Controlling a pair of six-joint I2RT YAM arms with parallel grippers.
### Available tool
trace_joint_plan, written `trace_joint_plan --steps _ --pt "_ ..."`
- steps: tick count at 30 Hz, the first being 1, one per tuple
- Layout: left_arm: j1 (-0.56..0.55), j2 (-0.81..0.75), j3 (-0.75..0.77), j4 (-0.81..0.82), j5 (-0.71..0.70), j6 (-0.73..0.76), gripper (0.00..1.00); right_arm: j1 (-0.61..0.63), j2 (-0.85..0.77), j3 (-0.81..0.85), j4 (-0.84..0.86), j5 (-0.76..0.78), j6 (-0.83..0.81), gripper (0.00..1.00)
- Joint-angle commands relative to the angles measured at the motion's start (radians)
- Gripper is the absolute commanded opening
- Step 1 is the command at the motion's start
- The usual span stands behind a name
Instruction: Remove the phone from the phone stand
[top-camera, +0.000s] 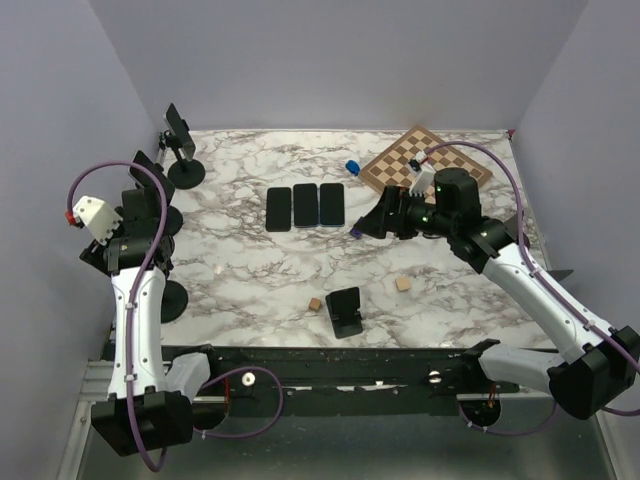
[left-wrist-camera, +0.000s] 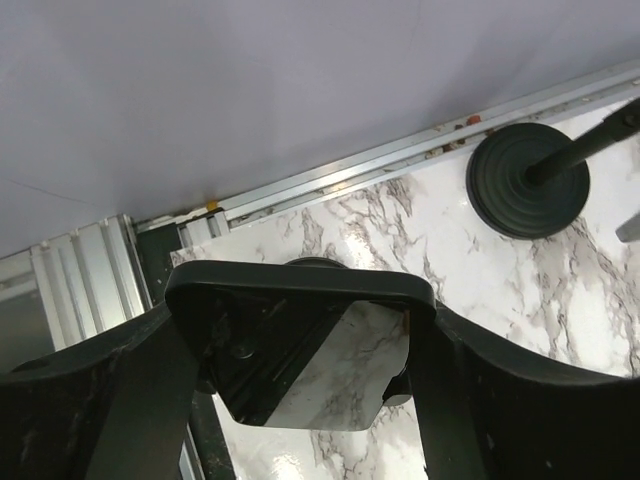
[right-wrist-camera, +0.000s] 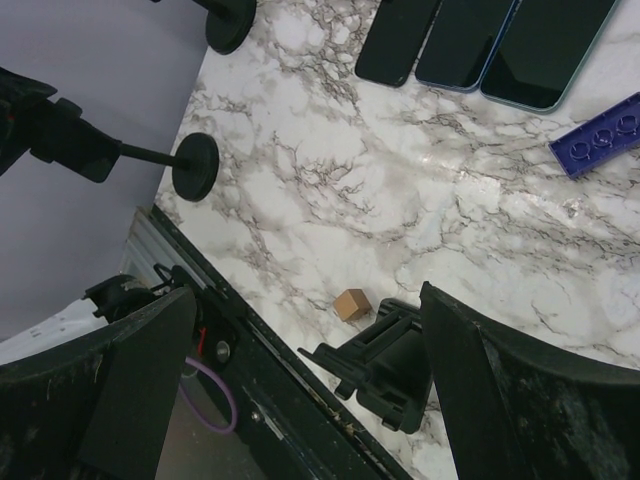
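In the left wrist view the phone (left-wrist-camera: 300, 350), a dark glossy slab that mirrors the marble, sits crosswise between my left gripper's fingers (left-wrist-camera: 120, 400), which press on both its edges. My left gripper (left-wrist-camera: 305, 330) is shut on it. The round base of the phone stand (top-camera: 165, 300) stands near the table's front left corner, and its thin rod (right-wrist-camera: 150, 153) runs up to the gripper. In the top view my left gripper (top-camera: 150, 200) hides most of the phone. My right gripper (top-camera: 362, 225) hangs open and empty over mid-table.
Two more black stands (top-camera: 185, 172) (left-wrist-camera: 530, 180) line the left edge. Three phones (top-camera: 305, 206) lie flat at the centre. A small black holder (top-camera: 345, 312) and wooden cubes (top-camera: 314, 303) (top-camera: 403, 284) sit near the front. A chessboard (top-camera: 425, 160) is at the back right.
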Motion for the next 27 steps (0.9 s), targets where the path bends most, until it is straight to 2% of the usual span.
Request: trace_joint_plan --steps 1,4,8,9,10,15,21,26,27 --pt "0.003 -0.073 -0.019 0.109 0.102 0.096 0.37 0.016 0.010 -0.001 -0.024 0.036 -0.014 1.00" --pt "0.000 -0.127 -0.050 0.174 0.226 0.181 0.23 0.037 0.026 0.004 -0.025 0.061 -0.028 1.00" --pt "-0.012 -0.205 -0.091 0.259 0.476 0.282 0.07 0.113 0.060 0.006 -0.007 0.121 -0.037 1.00" --pt "-0.020 -0.215 -0.094 0.268 0.556 0.296 0.06 0.135 0.073 0.007 0.000 0.137 -0.037 1.00" --pt "-0.034 -0.219 -0.091 0.268 0.612 0.302 0.00 0.163 0.084 0.006 0.013 0.151 -0.035 1.00" --pt "-0.178 -0.193 -0.048 0.249 0.767 0.317 0.00 0.298 0.131 0.005 0.090 0.232 -0.018 1.00" --pt "-0.477 -0.089 0.018 0.225 0.725 0.243 0.00 0.392 0.176 0.022 0.129 0.303 0.009 1.00" --pt "-0.615 -0.033 0.030 0.237 0.647 0.178 0.00 0.396 0.125 0.005 0.094 0.418 0.045 1.00" --pt "-0.633 -0.022 0.030 0.243 0.637 0.174 0.05 0.396 0.112 -0.001 0.085 0.451 0.051 1.00"
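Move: The left hand already grips the head of a phone stand, phone still on it; clear table lies about 27 cm to its right and 6 cm ahead, 20 cm below. From it the brown block is some 37 cm right and 3 cm ahead, the leftmost lying phone 26 cm right and 31 cm ahead. The right hand, empty, has the held phone about 51 cm left and 6 cm back; the empty stand is 5 cm left, 3 cm back, 20 cm below. Keeping its grip on the phone stand's head, the left hand swings it about 25 cm to the right and a little forward, nearly level, turning some 70 degrees clockwise, towards the clear table beside the brown block. The right hand comes to meet it, fingers wide open, about 9 cm left while sinking and drawing back some 5 cm each; it touches nothing yet. ##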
